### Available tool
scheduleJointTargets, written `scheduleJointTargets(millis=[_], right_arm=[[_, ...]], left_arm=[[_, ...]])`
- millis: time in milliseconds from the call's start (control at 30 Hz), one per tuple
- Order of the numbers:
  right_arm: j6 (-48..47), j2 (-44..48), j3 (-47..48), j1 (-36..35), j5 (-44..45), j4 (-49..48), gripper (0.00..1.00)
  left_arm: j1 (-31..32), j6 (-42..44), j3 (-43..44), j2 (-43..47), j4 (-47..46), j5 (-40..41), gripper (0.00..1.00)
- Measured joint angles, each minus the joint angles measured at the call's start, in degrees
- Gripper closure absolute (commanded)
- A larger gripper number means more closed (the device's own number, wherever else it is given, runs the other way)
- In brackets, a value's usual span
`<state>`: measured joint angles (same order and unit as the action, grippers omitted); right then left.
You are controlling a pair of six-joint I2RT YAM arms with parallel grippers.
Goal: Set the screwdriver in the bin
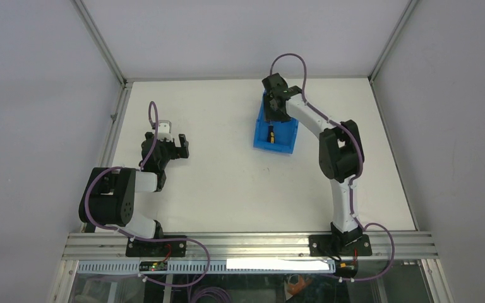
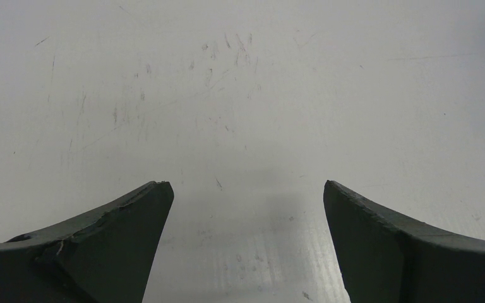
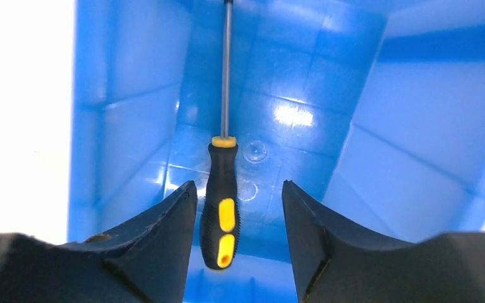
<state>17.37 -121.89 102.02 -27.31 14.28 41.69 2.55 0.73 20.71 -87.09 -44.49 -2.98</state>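
Note:
The blue bin stands on the white table right of centre. The screwdriver, with a black and yellow handle, lies inside it. My right gripper hangs over the bin's far end. In the right wrist view the right gripper is open. The screwdriver lies on the floor of the bin between the fingers, close to the left finger, with a gap to the right one. Its shaft points away. My left gripper is open and empty over bare table at the left, and also shows in its wrist view.
Metal frame rails run along the table's left, back and right edges. A rail with both arm bases runs along the near edge. The right arm stretches from its base up to the bin.

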Motion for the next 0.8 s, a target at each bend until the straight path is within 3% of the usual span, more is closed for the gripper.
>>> scheduleJointTargets(millis=[100,267,400,667,800], right_arm=[[-0.55,2.29,1.68,0.0,0.15,0.98,0.34],[-2.32,9.01,2.56,0.5,2.16,2.95,0.02],[-4.04,16.06,1.29,4.92,2.51,3.65,0.01],[-7.87,29.9,-13.64,25.97,1.81,4.2,0.01],[-8.98,31.98,-16.04,32.0,1.27,5.27,0.01]], left_arm=[[0.0,0.0,0.0,0.0,0.0,0.0,0.01],[0.0,0.0,0.0,0.0,0.0,0.0,0.01],[0.0,0.0,0.0,0.0,0.0,0.0,0.01],[0.0,0.0,0.0,0.0,0.0,0.0,0.01],[0.0,0.0,0.0,0.0,0.0,0.0,0.01]])
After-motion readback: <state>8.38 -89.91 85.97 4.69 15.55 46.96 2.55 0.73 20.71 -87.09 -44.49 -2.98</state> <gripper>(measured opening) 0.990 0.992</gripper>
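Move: The screwdriver, already released, lies in the bin roughly 6 cm below the right hand, its middle level with the hand front to back and about 1 cm to its left, handle towards the base. The bin's middle is some 2 cm ahead of the right hand, 2 cm to its right and 5 cm below. From the idle left hand the screwdriver lies about 39 cm to the right, 6 cm farther out and 3 cm lower. With no grip on the screwdriver any more, the right hand climbs almost straight up from the bin, some 13 cm, its half-open fingers spreading fully. It then swings right, away from the bin, by about 27 cm in all and draws back 7 cm, turning some 25 degrees clockwise with the fingers tipping up slightly. ##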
